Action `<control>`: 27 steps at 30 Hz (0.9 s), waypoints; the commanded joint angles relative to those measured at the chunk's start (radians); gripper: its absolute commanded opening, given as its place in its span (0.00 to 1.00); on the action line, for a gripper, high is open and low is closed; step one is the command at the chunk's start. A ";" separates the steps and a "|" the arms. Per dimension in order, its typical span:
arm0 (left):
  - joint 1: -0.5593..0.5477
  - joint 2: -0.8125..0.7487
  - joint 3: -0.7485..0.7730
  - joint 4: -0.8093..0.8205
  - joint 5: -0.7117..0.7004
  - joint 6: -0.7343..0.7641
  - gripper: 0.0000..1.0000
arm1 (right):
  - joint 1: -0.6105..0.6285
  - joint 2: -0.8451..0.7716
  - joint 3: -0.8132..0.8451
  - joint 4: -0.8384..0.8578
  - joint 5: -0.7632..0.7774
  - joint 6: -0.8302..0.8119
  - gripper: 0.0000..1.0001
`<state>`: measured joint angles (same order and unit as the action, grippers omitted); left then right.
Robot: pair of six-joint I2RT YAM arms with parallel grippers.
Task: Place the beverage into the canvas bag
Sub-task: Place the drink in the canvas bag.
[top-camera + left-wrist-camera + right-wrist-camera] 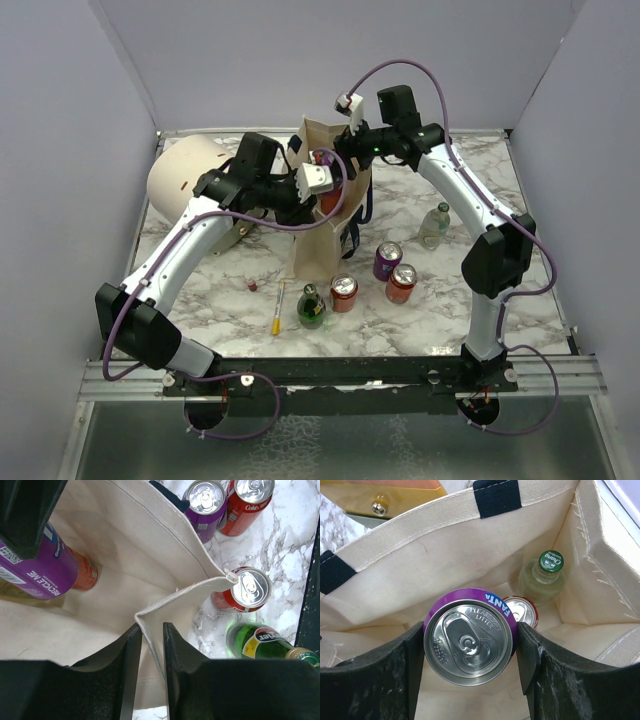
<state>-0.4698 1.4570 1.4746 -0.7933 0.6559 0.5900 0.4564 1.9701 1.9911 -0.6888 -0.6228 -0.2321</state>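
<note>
The cream canvas bag (312, 235) stands upright at mid-table, its mouth held wide. My right gripper (470, 640) is shut on a purple Fanta can (468, 637), the beverage, which hangs upright inside the bag's mouth. Below it on the bag's floor are a red can (524, 611) and a green-capped bottle (546, 577). My left gripper (150, 635) straddles a corner of the bag's rim (145, 617). Its jaws stand narrow, with a gap on either side of the cloth. The left wrist view shows the purple can (37, 567) from the side.
Right of the bag stand a purple can (387, 260), a red can (401, 283) and a clear bottle (434, 225). In front are another red can (343, 292), a green bottle (311, 306) and a yellow pen (277, 312). A cream drum-shaped thing (190, 175) lies back left.
</note>
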 commanded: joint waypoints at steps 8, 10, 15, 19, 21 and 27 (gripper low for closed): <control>-0.037 0.029 0.059 -0.223 0.066 0.200 0.00 | -0.012 -0.008 0.042 0.073 -0.056 -0.007 0.01; -0.048 0.035 0.055 -0.259 0.062 0.263 0.00 | -0.012 -0.001 0.049 0.066 -0.070 -0.009 0.01; -0.069 0.036 0.025 -0.323 0.057 0.369 0.00 | -0.012 0.016 0.063 0.051 -0.082 -0.029 0.01; -0.078 0.027 -0.005 -0.318 0.047 0.418 0.00 | -0.012 0.031 0.074 0.041 -0.082 -0.055 0.01; -0.080 0.024 -0.016 -0.314 0.044 0.442 0.00 | -0.010 0.038 0.081 0.030 -0.082 -0.071 0.01; -0.082 0.004 -0.051 -0.316 0.046 0.513 0.00 | 0.011 0.044 0.058 -0.008 -0.101 -0.158 0.01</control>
<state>-0.5407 1.4712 1.4734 -1.0393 0.6910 1.0153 0.4511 2.0178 2.0113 -0.7109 -0.6575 -0.3126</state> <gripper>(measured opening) 0.019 0.646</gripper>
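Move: The near-left rim of the canvas bag lies about at my left fingertips, already between them. From that hand the red can standing in the bag is some 9 cm ahead, 6 right and 12 below; on the table the other red can is about 11 cm back and 9 right, the green bottle 14 back and 2 right, both roughly 17 below. My right hand holds the purple can over the bag floor, about 18 cm beneath it and 2 left; the bottle in the bag is 6 ahead, 6 left and 14 lower. I finish closing my left fingers, pinching the bag's near-left rim, and draw it back towards my base by about 5 cm while sinking some 3 cm, the wrist swinging roughly 20 degrees clockwise. My right hand keeps its grip on the purple can, holds nearly still at first, then lowers it a little under 2 cm towards the bag floor. ##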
